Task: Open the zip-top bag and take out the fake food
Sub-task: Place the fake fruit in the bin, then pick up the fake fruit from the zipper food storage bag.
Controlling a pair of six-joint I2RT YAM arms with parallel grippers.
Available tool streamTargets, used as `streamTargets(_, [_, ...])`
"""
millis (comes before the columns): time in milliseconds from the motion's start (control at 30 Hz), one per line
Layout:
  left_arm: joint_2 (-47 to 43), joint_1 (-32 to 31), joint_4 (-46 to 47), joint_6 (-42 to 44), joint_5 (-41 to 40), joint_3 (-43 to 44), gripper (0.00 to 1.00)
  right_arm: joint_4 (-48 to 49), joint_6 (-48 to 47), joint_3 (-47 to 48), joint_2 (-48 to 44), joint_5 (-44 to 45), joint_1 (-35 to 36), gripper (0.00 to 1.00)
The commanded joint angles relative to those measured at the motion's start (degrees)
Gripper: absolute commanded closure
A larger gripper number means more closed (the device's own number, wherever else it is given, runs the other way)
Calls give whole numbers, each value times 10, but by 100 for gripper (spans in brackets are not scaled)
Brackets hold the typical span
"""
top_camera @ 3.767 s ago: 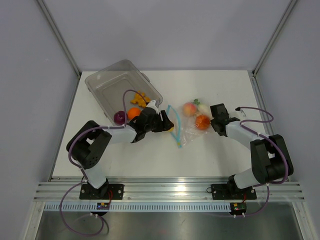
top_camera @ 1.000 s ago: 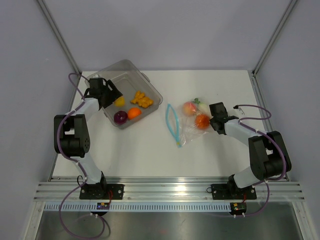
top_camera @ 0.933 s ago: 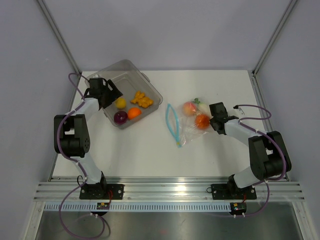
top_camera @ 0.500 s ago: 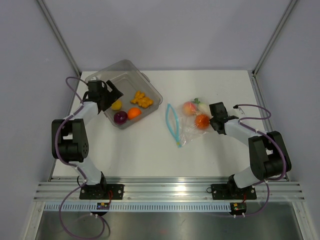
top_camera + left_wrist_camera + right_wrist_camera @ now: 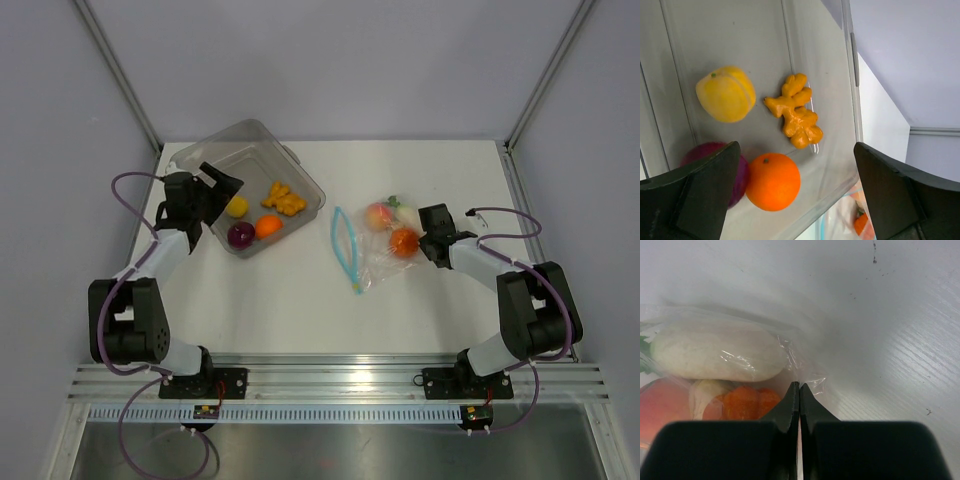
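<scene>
The zip-top bag lies right of centre, its light-blue zip strip gaping toward the left. Inside it are fake food pieces: a peach one, a white one and an orange one. My right gripper is shut on the bag's thin plastic at its right edge. My left gripper hangs open over the left part of the clear tub, holding nothing. In the tub lie a yellow fruit, a ginger-shaped piece, an orange and a purple piece.
The rigid tub sits tilted at the back left of the white table. Metal posts stand at the table's back corners. The arm bases are bolted to the rail at the near edge.
The left gripper carried the yellow fruit from the bag's mouth to the tub, opened and dropped it there, then drew back toward the tub's left side. The right gripper has not moved.
</scene>
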Motion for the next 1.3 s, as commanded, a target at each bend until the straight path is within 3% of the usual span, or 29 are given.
streamTargets(0, [-15,-10,17,-40,26,3,1,18,-8,17,3,3,-3,100])
streamTargets(500, [-110,-197,51,7,20,-97,8,23,-11,15,-1,-2,-3,100])
streamTargets(700, [-56,-243,78,20,30,-96,10,26,-11,13,0,-7,-3,100])
streamTargets(867, [-19,-271,96,24,58,-85,27,29,-10,10,-4,-11,-3,100])
streamTargets(1267, [81,-335,62,40,50,-11,31,40,-13,5,-6,-20,-2,100])
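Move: Inside the clear bag, the peach lies some 36 cm to the left hand's right, about level with it in forward reach, and 13 cm below. The bag's blue-zipped mouth is on the near side, about 28 cm right and 9 cm back; the red-orange fruit is 42 cm right and 6 cm back. On the way, the orange in the bin sits about 7 cm right, 2 cm back. From the right hand, the peach is roughly 9 cm ahead and 11 cm left. Swinging right and back out of the bin area with nothing in its fingers, the left hand travels about 23 cm right and 10 cm back, rising slightly over the orange and the bin's right rim, then sinking some 8 cm towards the bag's open mouth. The wrist turns about 35 degrees clockwise and the wide-open fingers narrow to roughly two-thirds. The right hand keeps the bag's edge pinched. ##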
